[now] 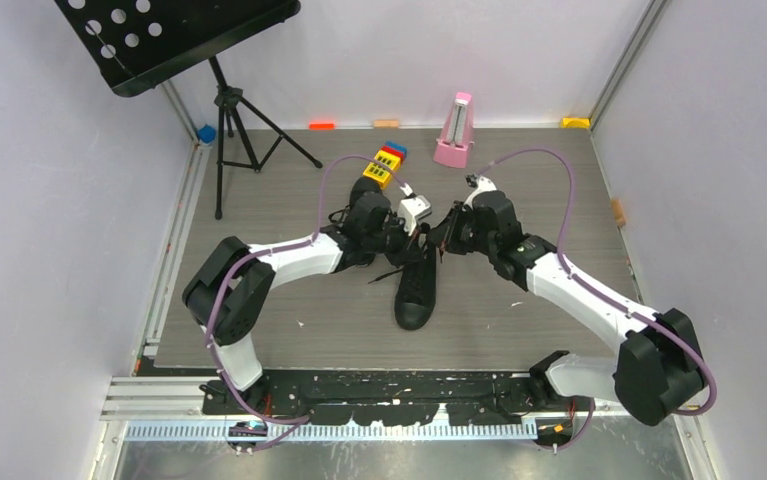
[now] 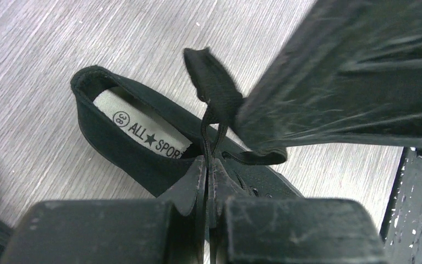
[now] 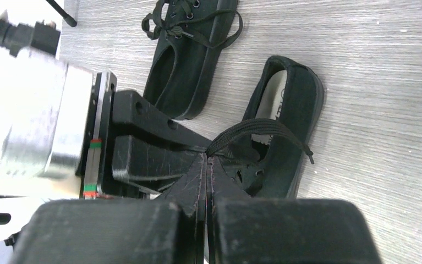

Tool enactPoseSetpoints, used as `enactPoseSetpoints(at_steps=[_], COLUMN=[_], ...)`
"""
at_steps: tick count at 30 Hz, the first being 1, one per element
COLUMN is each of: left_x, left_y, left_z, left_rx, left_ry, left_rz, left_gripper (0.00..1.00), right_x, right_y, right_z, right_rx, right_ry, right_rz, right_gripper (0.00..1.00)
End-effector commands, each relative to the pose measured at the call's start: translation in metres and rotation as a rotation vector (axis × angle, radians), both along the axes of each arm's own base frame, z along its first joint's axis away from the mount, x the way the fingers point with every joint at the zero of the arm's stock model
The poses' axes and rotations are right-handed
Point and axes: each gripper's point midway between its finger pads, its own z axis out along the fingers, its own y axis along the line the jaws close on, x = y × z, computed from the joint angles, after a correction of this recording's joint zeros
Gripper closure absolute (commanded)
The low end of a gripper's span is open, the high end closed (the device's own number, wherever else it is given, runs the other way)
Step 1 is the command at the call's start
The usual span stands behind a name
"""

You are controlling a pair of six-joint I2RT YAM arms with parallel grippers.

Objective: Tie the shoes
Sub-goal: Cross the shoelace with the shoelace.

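Note:
One black shoe (image 1: 417,295) lies mid-table with its toe toward the arm bases, and its grey insole (image 2: 142,132) shows in the left wrist view. My left gripper (image 2: 209,162) is shut on a strand of that shoe's black lace (image 2: 215,91), just above the tongue. My right gripper (image 3: 207,158) is shut on a lace loop (image 3: 263,126) of the same shoe (image 3: 288,126). Both grippers meet over the shoe's opening, left (image 1: 414,232) and right (image 1: 449,232). The second shoe (image 3: 192,60) lies beside it with its laces knotted, largely hidden under the left arm in the top view.
A black music stand (image 1: 224,120) stands at the back left. A pink metronome (image 1: 456,130) and a stack of coloured blocks (image 1: 384,165) sit behind the shoes. Small coloured pieces line the back wall. The table's front edge (image 2: 412,192) is near the shoe's toe.

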Motion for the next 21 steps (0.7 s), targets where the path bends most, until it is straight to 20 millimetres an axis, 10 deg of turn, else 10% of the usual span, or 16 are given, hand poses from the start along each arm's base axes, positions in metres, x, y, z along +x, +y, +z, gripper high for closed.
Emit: enactPoseSetpoints(at_steps=[1,21], left_x=[0.0,-0.005], left_y=[-0.009,-0.012], left_z=[0.015,0.021], left_rx=[-0.017,-0.078], left_ry=[-0.078,-0.164], left_rz=[-0.047,-0.085], left_gripper=[1.0,1.0], right_x=[0.021,0.049], right_y=[0.017,-0.005], right_z=[0.023,-0.023], right_rx=[0.041,0.077], right_ry=[-0.075,0.162], right_rz=[0.025,-0.042], right_gripper=[1.0,0.94])
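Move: The lace the left hand holds stands in its own fingertips; from the right hand, which grips the other lace, it is about 3 cm left, 1 cm ahead and 5 cm lower. Beneath is the near shoe's opening, some 3 cm ahead, 2 cm left and 12 cm below the right hand. The other shoe lies about 15 cm left of the right hand, 4 cm ahead and 13 cm down. Right hand carries its pinched lace about 5 cm forward and 3 cm down, across the left-held lace. ##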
